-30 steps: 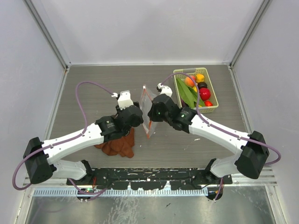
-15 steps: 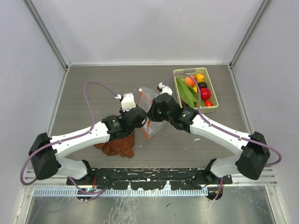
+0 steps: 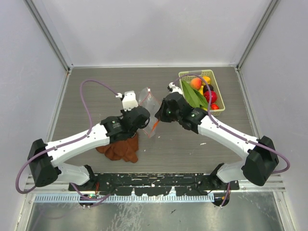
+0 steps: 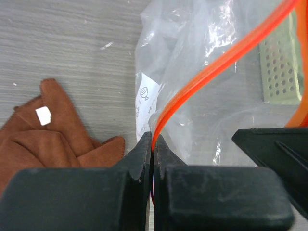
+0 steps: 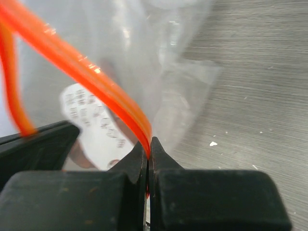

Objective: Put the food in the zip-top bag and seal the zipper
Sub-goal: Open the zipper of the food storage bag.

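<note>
The clear zip-top bag (image 3: 148, 102) hangs between both grippers above the table, mouth toward the arms. My left gripper (image 3: 147, 121) is shut on one side of the orange-red zipper (image 4: 217, 61); its tips (image 4: 153, 140) pinch the strip. My right gripper (image 3: 158, 115) is shut on the zipper's (image 5: 86, 72) other side, tips (image 5: 149, 144) clamped on it. The two strips stand apart, so the mouth is open. The food lies in the basket: peach (image 3: 195, 83), orange-yellow piece (image 3: 206, 80), dark purple piece (image 3: 208, 88), red apple (image 3: 211, 96), green leaves (image 3: 191, 96). I see no food in the bag (image 4: 192, 96).
The pale green slotted basket (image 3: 220, 92) stands at the back right, close behind the right arm. A rust-brown cloth (image 3: 120, 149) lies crumpled under the left arm, also the cloth (image 4: 48, 130) left of the bag. Grey walls enclose the table on three sides.
My left gripper has closed on the zipper strip. The right gripper has shifted slightly back and right with its side, and the bag has tilted and spread between them.
</note>
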`<action>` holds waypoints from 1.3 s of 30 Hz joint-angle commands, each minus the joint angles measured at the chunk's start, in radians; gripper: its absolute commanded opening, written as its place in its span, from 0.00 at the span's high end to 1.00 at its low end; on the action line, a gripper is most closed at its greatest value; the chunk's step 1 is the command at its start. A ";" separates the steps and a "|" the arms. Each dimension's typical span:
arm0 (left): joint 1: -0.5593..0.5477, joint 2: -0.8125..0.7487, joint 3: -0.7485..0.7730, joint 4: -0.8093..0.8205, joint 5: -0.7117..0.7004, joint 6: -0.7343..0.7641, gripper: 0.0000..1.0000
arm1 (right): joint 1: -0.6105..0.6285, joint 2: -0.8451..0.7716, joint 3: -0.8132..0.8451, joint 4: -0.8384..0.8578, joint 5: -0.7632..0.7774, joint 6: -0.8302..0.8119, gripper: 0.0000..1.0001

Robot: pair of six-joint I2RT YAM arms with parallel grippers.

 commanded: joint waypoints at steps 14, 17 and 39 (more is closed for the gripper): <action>-0.003 0.028 0.293 -0.312 -0.165 0.144 1.00 | -0.099 0.078 0.012 0.029 -0.084 -0.052 0.89; -0.003 0.054 0.296 -0.299 -0.120 0.147 1.00 | -0.100 0.064 -0.016 0.116 -0.136 -0.028 0.67; -0.003 0.134 0.346 -0.290 -0.035 0.101 1.00 | -0.085 0.255 0.012 0.365 -0.206 0.103 0.08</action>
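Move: Each hand already pinches one side of the bag's orange zipper rim, with the mouth between them: its middle is about 4 cm ahead and 3 cm right of the left hand, and some 2 cm ahead and 3 cm left of the right hand, about level. From the left hand, the brown cloth is some 12 cm left, 10 cm back and 15 cm below. The food basket is roughly 21 cm right of the right hand, 12 cm ahead and 13 cm below. Left lifts its pinched rim 7 cm, sinks 4; right dips, opens, goes 5 cm left into the mouth. ##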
